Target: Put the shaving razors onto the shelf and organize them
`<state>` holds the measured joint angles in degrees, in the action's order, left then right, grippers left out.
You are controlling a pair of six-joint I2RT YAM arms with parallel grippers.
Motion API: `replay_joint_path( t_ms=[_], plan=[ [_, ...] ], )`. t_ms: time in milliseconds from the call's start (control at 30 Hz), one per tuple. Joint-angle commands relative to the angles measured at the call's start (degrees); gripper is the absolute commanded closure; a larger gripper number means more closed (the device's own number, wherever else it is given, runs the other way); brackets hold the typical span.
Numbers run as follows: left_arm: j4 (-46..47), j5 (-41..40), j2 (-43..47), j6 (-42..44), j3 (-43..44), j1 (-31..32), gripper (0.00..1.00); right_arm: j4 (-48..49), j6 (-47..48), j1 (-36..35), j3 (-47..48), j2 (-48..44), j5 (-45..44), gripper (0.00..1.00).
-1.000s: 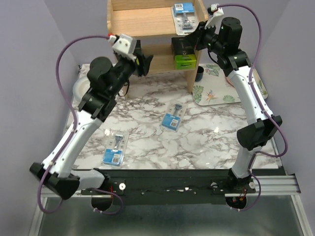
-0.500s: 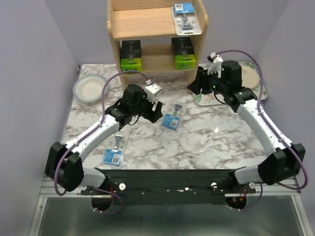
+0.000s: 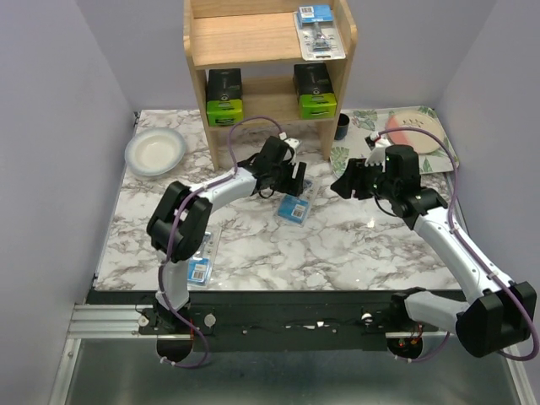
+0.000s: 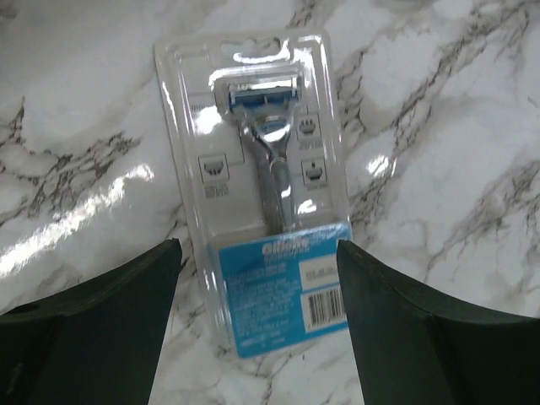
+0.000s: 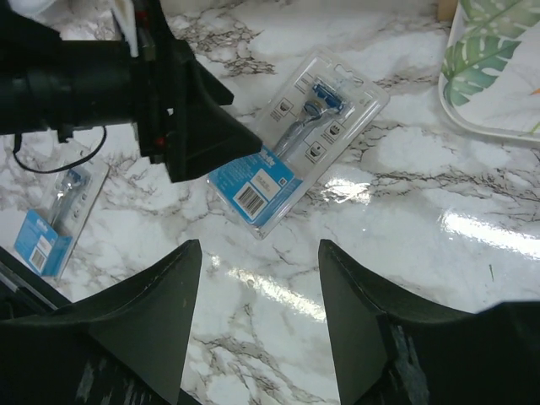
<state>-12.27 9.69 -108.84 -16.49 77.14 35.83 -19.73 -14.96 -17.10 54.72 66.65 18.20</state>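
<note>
The wooden shelf holds one blister-packed razor on its top tier and two black boxes with green ends on its lower tier. A third pack lies flat on the marble mid-table. My left gripper is open right over this pack, with a finger on either side of its blue card end and nothing gripped. My right gripper is open and empty just right of the same pack. Another blister pack lies front left, partly under the left arm.
A white bowl sits at the back left of the marble top. A floral tray with a plate lies back right, and a small dark cup stands by the shelf's right leg. The left arm stretches across the table's left half.
Both arms have drawn back from the shelf and come down to the table. The left gripper moved right over the middle pack. The right gripper opened, and both black boxes stand uncovered on the lower tier.
</note>
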Motion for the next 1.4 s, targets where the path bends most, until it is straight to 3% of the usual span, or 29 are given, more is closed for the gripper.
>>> replay_joint_path(
  t_ms=[0, 367, 600, 733, 867, 933, 1033, 1133, 1267, 1333, 1367],
  plan=[
    [1.2, -4.1, -6.8, -5.6, 9.3, 0.8, 0.19, 0.2, -1.3, 1.4, -2.9, -2.9, -1.4, 0.34],
    [-2.2, -2.3, -13.0, -0.9, 11.9, 2.0, 0.43, -0.5, -0.8, 3.4, -3.5, -5.1, -1.2, 0.33],
    [-4.2, -3.1, -14.6, 4.5, 11.3, 3.6, 0.45, -0.2, 0.6, 4.0, -3.6, -5.9, -1.6, 0.33],
    [-5.3, -3.5, -13.7, 8.6, 9.3, 5.2, 0.52, -0.8, 1.3, 4.1, -3.7, -6.5, -1.5, 0.33],
    [-7.3, 1.8, -11.1, 12.0, 4.7, 7.0, 0.56, -1.4, 2.7, 4.1, -3.0, -7.1, -2.0, 0.33],
    [-8.4, 3.8, -9.6, 16.1, 3.7, 9.4, 0.56, -1.8, 3.6, 4.1, -2.7, -7.4, -2.2, 0.33],
    [-17.3, 9.4, -11.9, 25.5, 7.0, 12.6, 0.60, -2.3, 5.4, 4.2, -2.4, -8.4, -2.9, 0.33],
    [-23.8, 12.0, -12.5, 33.6, 8.4, 15.2, 0.71, -3.1, 7.3, 4.2, -2.5, -9.5, -3.4, 0.33],
    [-19.5, 11.7, -7.6, 43.5, 2.2, 18.1, 0.79, -4.2, 10.2, 4.2, -2.9, -11.2, -4.5, 0.33],
    [-17.3, 10.6, -4.0, 47.5, -0.2, 19.3, 0.80, -5.0, 12.5, 4.2, -2.6, -11.6, -5.7, 0.32],
    [-13.6, 10.3, -2.4, 49.0, -3.5, 19.8, 0.75, -5.1, 13.2, 4.2, -2.5, -11.7, -6.2, 0.32]
  ],
)
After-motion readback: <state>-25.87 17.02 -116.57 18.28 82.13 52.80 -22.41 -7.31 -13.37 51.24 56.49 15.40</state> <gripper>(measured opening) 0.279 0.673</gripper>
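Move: The nearer razor pack lies almost under the left hand, its middle about 3 cm to the right, 1 cm back and 7 cm below. The other razor pack is some 24 cm to that hand's left and 18 cm back. The shelf's right foot stands roughly 9 cm ahead and 8 cm to the right of the left hand. From the right hand, the nearer pack is about 5 cm ahead, 9 cm left and 19 cm down. Forward and right by about 5 cm, then down some 6 cm onto the razor pack: the left hand narrows its fingers and sweeps back about 13 cm along the table, turning clockwise nearly 50 degrees as they close on the pack's razor handle, dragging the pack along. The right hand eases some 4 cm right, away from the left arm, rising slightly with fingers open. ##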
